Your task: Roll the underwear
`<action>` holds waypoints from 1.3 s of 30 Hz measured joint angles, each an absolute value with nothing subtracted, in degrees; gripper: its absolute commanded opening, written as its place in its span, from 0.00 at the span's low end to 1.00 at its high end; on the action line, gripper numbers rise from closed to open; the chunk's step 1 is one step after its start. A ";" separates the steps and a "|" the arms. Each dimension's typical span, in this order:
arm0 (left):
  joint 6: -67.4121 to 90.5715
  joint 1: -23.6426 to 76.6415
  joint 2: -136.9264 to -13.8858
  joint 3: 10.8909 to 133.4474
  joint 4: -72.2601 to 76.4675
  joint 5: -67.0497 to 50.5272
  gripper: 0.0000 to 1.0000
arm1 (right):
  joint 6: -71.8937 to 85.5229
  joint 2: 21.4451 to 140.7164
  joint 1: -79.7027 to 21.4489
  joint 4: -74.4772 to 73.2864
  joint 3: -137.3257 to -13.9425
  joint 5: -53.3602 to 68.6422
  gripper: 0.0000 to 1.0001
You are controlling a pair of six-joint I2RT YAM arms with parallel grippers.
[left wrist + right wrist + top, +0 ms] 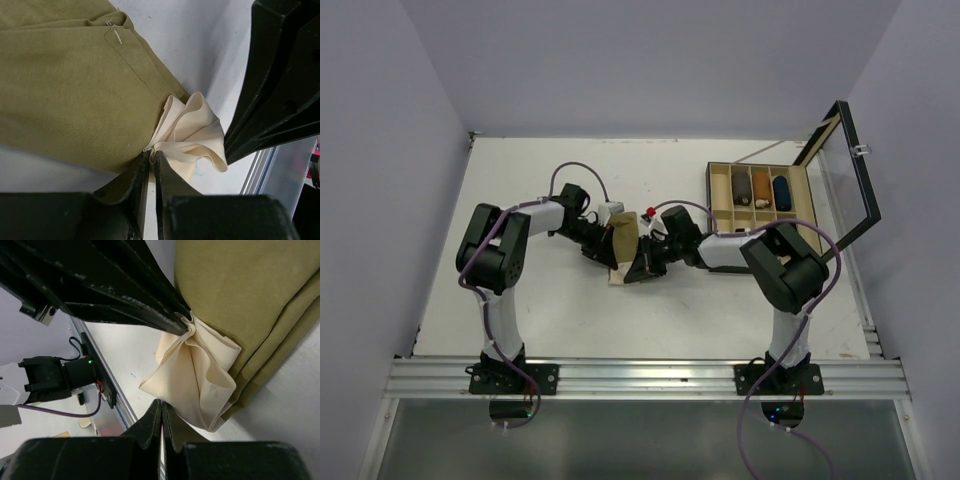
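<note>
Olive-tan underwear [624, 236] lies on the white table between both arms, its cream waistband [192, 127] bunched up into a fan. My left gripper [151, 155] is just opening at a pleat of that waistband, next to the olive cloth [75, 90]. In the right wrist view my right gripper [161, 403] has its jaws pressed together at the lower edge of the waistband [197, 375], where it seems to pinch a thin bit of cloth. My left gripper [188, 330] shows there too, on the upper pleat. From above, my left gripper [610, 255] and right gripper [635, 268] almost touch.
A wooden box [720, 200] with compartments holds several rolled cloths at the back right, its glazed lid [848, 165] standing open. An aluminium rail [640, 378] runs along the near table edge. A black unit with a green light [55, 377] sits by that rail.
</note>
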State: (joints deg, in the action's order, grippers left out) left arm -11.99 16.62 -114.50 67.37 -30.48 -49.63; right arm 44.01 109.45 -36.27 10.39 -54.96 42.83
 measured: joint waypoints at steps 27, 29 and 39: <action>-28.18 15.22 -86.56 50.26 -22.35 -45.82 0.51 | 49.93 117.73 -33.45 14.72 -58.28 43.22 0.05; -31.51 18.39 -82.63 47.11 -20.25 -42.85 0.51 | 50.09 117.75 -33.58 14.72 -58.35 43.16 0.05; -44.38 33.06 -77.56 35.46 -11.46 -28.71 0.49 | 52.07 118.98 -33.91 14.55 -59.61 43.48 0.04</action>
State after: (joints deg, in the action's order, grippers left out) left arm -44.38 33.06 -77.56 35.46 -11.46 -28.71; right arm 52.07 118.98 -33.91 14.55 -59.61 43.48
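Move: The left gripper still pinches the underwear's bunched cream waistband, whose middle lies about 1 cm back and 2 cm to its right, roughly level with its tips. The olive body lies some 9 cm ahead of the left gripper and 3 cm to its right, 1 cm lower. From the right gripper, shut and hovering, the waistband is about 3 cm ahead, 2 cm left and 3 cm below; the olive body is some 13 cm ahead, 1 cm left and 5 cm below. Bring the shut right gripper about 3 cm forward and down onto the cream waistband and keep it pressed there. Meanwhile open the left fingers to about half, let go of the band, lift clear and slightly left, then swing some 7 cm back and down again beside the band's near end, rolling the hand about 60 degrees clockwise around its fingers, which stay pointing right and down. ##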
